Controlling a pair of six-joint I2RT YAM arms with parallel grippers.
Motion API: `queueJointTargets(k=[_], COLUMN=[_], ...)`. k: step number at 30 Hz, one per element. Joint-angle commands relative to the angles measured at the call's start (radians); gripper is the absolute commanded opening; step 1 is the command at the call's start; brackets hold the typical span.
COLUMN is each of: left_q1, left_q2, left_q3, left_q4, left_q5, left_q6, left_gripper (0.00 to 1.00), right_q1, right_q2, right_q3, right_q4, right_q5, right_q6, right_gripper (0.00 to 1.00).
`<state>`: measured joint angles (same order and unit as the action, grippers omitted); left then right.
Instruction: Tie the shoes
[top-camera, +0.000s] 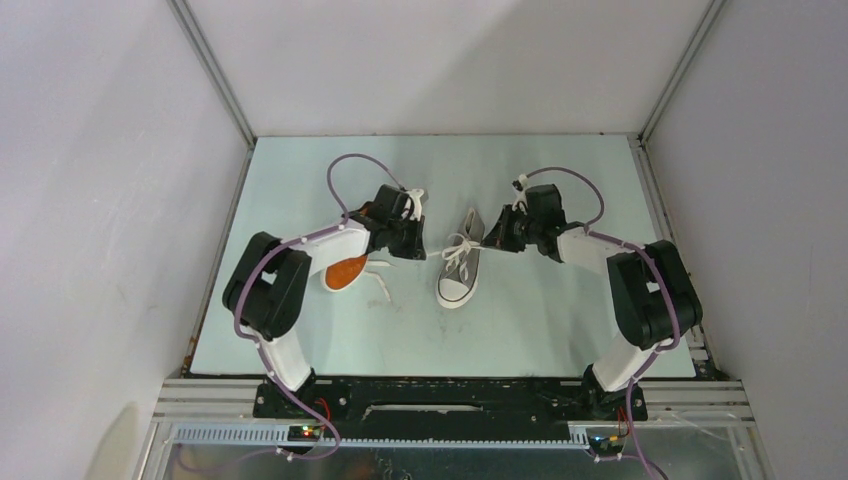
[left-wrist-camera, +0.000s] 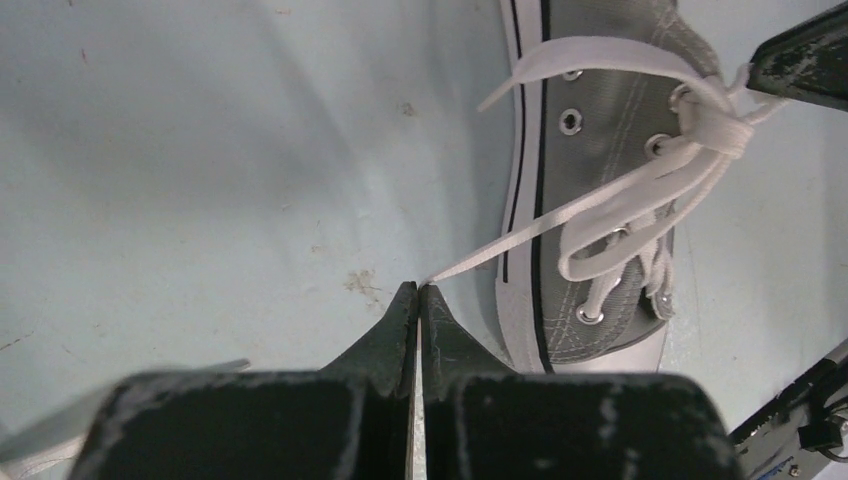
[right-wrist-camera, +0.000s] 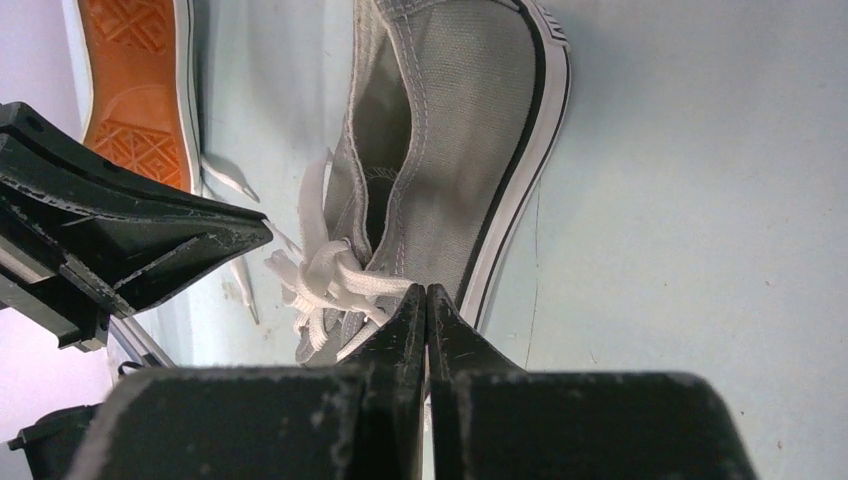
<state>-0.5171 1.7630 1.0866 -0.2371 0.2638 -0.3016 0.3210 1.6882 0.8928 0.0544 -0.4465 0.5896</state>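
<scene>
One grey shoe (top-camera: 458, 278) stands upright mid-table, its white toe cap toward the arm bases. Its white laces meet in a loose knot (left-wrist-camera: 722, 128) over the tongue. My left gripper (left-wrist-camera: 419, 290) is shut on one lace end (left-wrist-camera: 520, 238), which runs taut from the knot to its tips, left of the shoe (left-wrist-camera: 600, 130). My right gripper (right-wrist-camera: 427, 292) is shut on the other lace strand right beside the knot (right-wrist-camera: 325, 275), at the shoe's (right-wrist-camera: 450, 120) opening. The second shoe (top-camera: 346, 272) lies upside down under the left arm, orange sole (right-wrist-camera: 135, 90) showing.
The upturned shoe's loose lace (top-camera: 380, 285) trails on the pale table (top-camera: 560, 330). White enclosure walls (top-camera: 110, 200) close in the left, right and back. Purple cables (top-camera: 345, 170) loop above both wrists. The left gripper's fingers (right-wrist-camera: 150, 245) sit close to the knot in the right wrist view.
</scene>
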Motion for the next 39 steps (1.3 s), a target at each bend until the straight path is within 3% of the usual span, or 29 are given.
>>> queueJointTargets(k=[1,6,10,16,22,26,30,39], left_q1=[0.011,0.012,0.012,0.011,-0.002,-0.010,-0.011,-0.019], left_q2=[0.017,-0.010,-0.084,-0.195,-0.154,-0.078,-0.020,0.032], left_q3=[0.024,0.005,-0.049,-0.125,-0.097,-0.070,-0.050,-0.007], left_q4=[-0.021,-0.006,0.066,0.180,0.267,0.299,0.320,0.287], left_q5=[-0.040,-0.061,-0.056,0.022,0.231,0.290,0.305,0.307], left_q6=[0.024,0.014,-0.008,-0.038,-0.039,-0.053,-0.077,-0.074], left_gripper=[0.00,0.00,0.33,0.58,0.60,0.58,0.50,0.56], right_q1=[0.015,0.022,0.027,0.035,0.038,0.038,0.039,0.040], right_q2=[-0.024,-0.027,-0.032,-0.030,-0.029,-0.029,-0.030,-0.029], right_q3=[0.031,0.031,0.031,0.031,0.034,0.034,0.034,0.034], right_q4=[-0.014,-0.009,0.004,0.021,0.025,0.026,0.025,0.027], right_q5=[0.055,0.054,0.045,0.027,0.020,0.017,0.014,0.012], right_q6=[-0.027,-0.034,-0.040,-0.040,-0.041,-0.041,-0.041,-0.042], right_gripper=[0.00,0.00,0.00,0.00,0.00,0.00,0.00,0.00])
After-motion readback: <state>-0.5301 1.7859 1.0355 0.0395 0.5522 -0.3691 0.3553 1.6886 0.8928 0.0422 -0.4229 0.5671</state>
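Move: The left hand, pinching a taut lace strand, has the gray shoe's knot about 11 cm to its right, 3 cm ahead and 3 cm higher. The lace loop hangs some 9 cm right, 2 cm back and 1 cm up; the loose lace tip lies about 7 cm right, 4 cm ahead and 2 cm up. The orange-soled shoe is 18 cm left, 1 cm ahead and 2 cm below. From the right hand the knot is 4 cm left, straight out sideways, level in height. The left hand eases its pull on the lace strand, opens its fingers a little over halfway and lets go, then lifts in an arc up about 5 cm and down again, swinging about 5 cm right towards the knot and loop and ending some 3 cm higher than it began, with the fingertips tilted nearly 20 degrees farther round to the right. The right hand stays almost in place beside the knot, fingers still shut on its own lace strand. ##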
